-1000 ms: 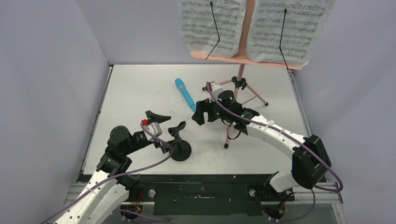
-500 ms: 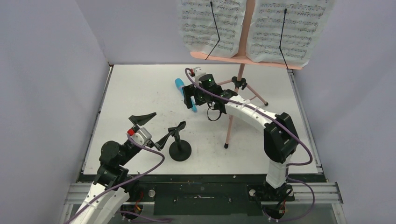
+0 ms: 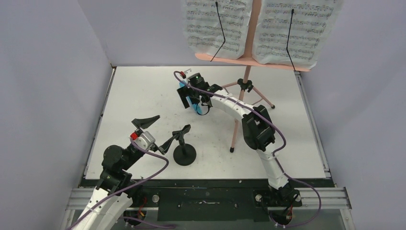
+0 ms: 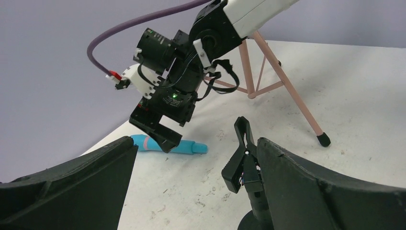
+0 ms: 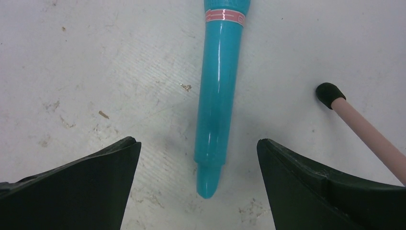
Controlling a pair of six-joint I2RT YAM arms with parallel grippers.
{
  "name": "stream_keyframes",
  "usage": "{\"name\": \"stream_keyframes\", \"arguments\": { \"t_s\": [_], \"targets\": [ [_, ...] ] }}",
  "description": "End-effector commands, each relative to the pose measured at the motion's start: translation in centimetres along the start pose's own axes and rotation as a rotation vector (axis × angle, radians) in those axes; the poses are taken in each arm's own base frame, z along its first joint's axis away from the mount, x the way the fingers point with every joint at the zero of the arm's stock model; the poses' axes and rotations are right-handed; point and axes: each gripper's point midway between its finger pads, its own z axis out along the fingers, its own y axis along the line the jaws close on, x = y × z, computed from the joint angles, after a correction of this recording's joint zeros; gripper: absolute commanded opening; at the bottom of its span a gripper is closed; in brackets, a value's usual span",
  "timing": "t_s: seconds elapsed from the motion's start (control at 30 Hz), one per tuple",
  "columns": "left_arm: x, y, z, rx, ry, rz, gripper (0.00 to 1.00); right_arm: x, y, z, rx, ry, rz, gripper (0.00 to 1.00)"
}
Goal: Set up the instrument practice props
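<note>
The bright blue microphone (image 5: 218, 96) lies flat on the white table, its narrow tail end between the fingers of my right gripper (image 5: 196, 142). That gripper hangs open just above the microphone (image 3: 195, 106) and touches nothing. The small black mic stand (image 3: 184, 154) stands upright on its round base, its clip (image 4: 242, 153) empty. My left gripper (image 3: 158, 130) is open just left of it, holding nothing. The pink music stand (image 3: 247, 72) stands at the back on tripod legs. It carries two white sheet-music pages (image 3: 218, 26) held by black wire arms.
Grey walls close in the table (image 3: 143, 91) on the left, back and right. One pink tripod leg (image 5: 368, 139) with a black foot reaches down close to the microphone's right. Another leg (image 3: 234, 136) runs toward the table's front. Purple cables trail from both wrists.
My right arm has stretched back and left, from beside the tripod to over the microphone. My left gripper drew back from the mic stand and has held still since.
</note>
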Motion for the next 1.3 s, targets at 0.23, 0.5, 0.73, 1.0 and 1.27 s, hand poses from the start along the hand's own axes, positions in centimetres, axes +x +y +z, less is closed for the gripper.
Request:
{"name": "stream_keyframes", "arguments": {
  "t_s": [0.23,0.5,0.73,1.0,1.27],
  "targets": [
    [-0.8,0.2,0.1,-0.002,-0.045,0.021,0.97,-0.2,-0.8,3.6,0.084,0.027,-0.057,0.92],
    [-0.4,-0.2,0.3,0.021,-0.033,0.019,1.0,2.3,-0.8,4.6,0.077,0.076,-0.066,0.61],
    [-0.4,0.0,0.1,0.004,-0.032,0.024,1.0,4.3,-0.8,3.5,0.071,0.116,-0.059,0.35],
    [-0.3,0.0,0.1,0.008,-0.028,0.022,1.0,7.1,-0.5,-1.1,0.064,0.157,-0.014,0.28],
    [-0.6,0.1,0.0,0.003,-0.034,0.023,1.0,12.8,1.8,-8.3,0.026,0.211,-0.007,0.49]
  ]
}}
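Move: The microphone lies below the right hand: its middle is about 5 cm ahead, 2 cm left and 8 cm down, with the narrow tail almost under the open fingers. The nearest foot of the music stand is some 9 cm ahead and 6 cm right. The black stand's base sits about 21 cm back and 4 cm left. From the left hand the microphone is roughly 29 cm ahead, 6 cm right and 26 cm down. The microphone is pinched across its handle near the narrow tail: the right hand sinks about 7.5 cm, edging forward, then slightly back, while its wide-open fingers close to just over a third. Keeping the pinch, it draws the microphone back 11 cm and right 7 cm, low over the table, fingers tipping some 10 degrees steeper. ##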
